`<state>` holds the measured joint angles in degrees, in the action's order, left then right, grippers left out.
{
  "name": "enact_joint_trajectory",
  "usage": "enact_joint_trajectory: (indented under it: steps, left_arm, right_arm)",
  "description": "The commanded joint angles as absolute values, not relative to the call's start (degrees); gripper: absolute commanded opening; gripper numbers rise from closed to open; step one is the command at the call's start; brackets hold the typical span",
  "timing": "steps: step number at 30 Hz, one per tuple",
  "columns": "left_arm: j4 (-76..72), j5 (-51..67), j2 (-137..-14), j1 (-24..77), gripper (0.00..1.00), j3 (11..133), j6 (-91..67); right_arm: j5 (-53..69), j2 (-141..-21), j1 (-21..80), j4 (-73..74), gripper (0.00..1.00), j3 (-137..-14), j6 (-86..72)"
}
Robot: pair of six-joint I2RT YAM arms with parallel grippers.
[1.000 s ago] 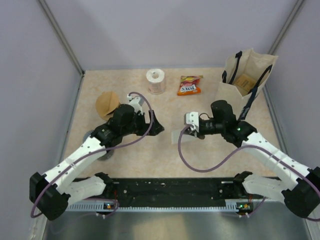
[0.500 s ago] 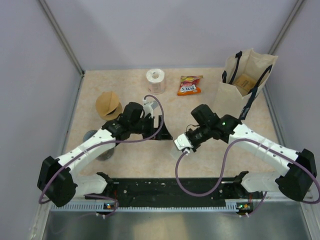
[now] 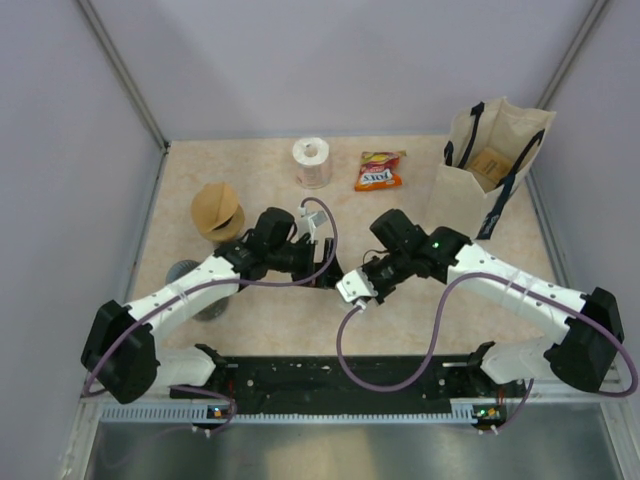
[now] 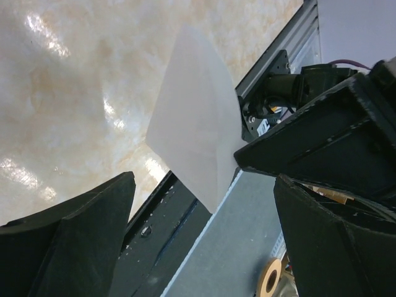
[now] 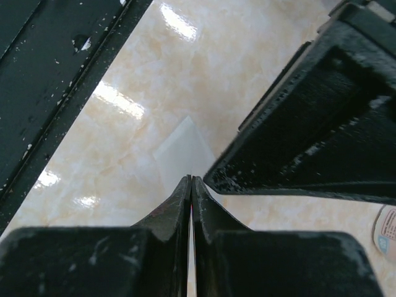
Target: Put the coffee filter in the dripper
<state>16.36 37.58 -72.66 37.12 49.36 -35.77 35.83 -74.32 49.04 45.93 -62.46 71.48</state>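
Note:
A white paper coffee filter [image 4: 195,117] hangs above the table, pinched at one edge by my right gripper [image 5: 190,180], which is shut on it. In the right wrist view the filter [image 5: 180,151] shows just past the closed fingertips. My left gripper [image 4: 204,180] is open, its two black fingers [image 4: 74,238] standing on either side of the filter's lower corner without touching it. From above, the left gripper [image 3: 326,266] and right gripper [image 3: 343,278] meet at the table's middle. A grey round vessel [image 3: 188,272], possibly the dripper, lies mostly hidden under the left arm.
A brown cone-shaped stack [image 3: 214,208] stands at the left. A paper roll [image 3: 312,162] and a snack packet [image 3: 379,171] lie at the back. A beige tote bag [image 3: 490,158] stands at the back right. The black base rail [image 3: 340,375] runs along the near edge.
My right gripper has carried the filter left and nearer. My left gripper has moved right, and its open fingers now straddle the filter.

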Motion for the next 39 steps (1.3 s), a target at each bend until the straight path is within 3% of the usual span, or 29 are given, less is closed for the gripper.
enact_joint_trajectory:
  steps: [1,25,29,32,33,35,36,37,39]
  left_arm:
    - [17.7,36.9,-73.2,37.8,0.99,48.2,-33.7]
    - [20.7,37.6,-82.8,40.0,0.92,54.0,-33.2]
    - [21.8,36.0,-80.6,40.1,0.92,53.6,-32.4]
    - [23.0,32.6,-78.6,40.1,0.92,52.1,-32.3]
    - [23.0,31.1,-78.1,39.9,0.93,51.5,-32.5]
    - [23.3,27.7,-78.0,39.9,0.93,50.5,-32.9]
    - [23.0,26.6,-78.0,39.8,0.93,50.0,-32.8]
    - [22.1,26.2,-78.1,39.7,0.94,49.4,-32.7]
    - [18.6,26.1,-78.2,39.7,0.95,48.3,-31.9]
  right_arm:
    - [36.6,-73.5,50.1,46.4,0.0,-65.5,72.5]
    - [34.4,-73.3,51.7,47.3,0.0,-65.3,72.7]
    - [33.0,-73.2,51.7,47.1,0.0,-64.9,70.3]
    - [28.1,-72.5,51.7,40.2,0.0,-62.6,59.5]
    - [25.2,-71.9,51.6,35.7,0.07,-60.8,54.0]
    - [17.2,-70.2,51.2,26.4,0.32,-56.4,40.7]
    - [12.6,-69.1,50.8,23.1,0.38,-54.2,33.6]
    - [7.9,-68.0,50.5,20.5,0.54,-52.5,26.5]
    - [2.0,-65.2,49.2,18.5,0.67,-49.2,15.3]
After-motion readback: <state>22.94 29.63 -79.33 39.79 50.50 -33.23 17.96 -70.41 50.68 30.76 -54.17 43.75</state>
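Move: The white coffee filter is already pinched in the shut right fingers, its middle roughly 3 cm left, 1 cm ahead and 3 cm below that hand. From the empty, open left hand it is about 5 cm to the right, 2 cm back and 3 cm lower. Beyond, from the left hand, the paper roll stands about 24 cm ahead and 3 cm left, the snack bag 25 cm ahead and 12 cm right; the empty dripper waits some 32 cm left and 2 cm back. The left hand, still open wide beside the filter, sinks about 5 cm with a slight drift back that it later makes good, its wrist rolling some 10 degrees so its left side rises, and the fingers stay almost fully open. The right hand holds the filter in place for most of this, then opens its fingers to a little over half, letting go of the filter, while it swings some 30 degrees clockwise and shifts about 3 cm forward and a little down. ##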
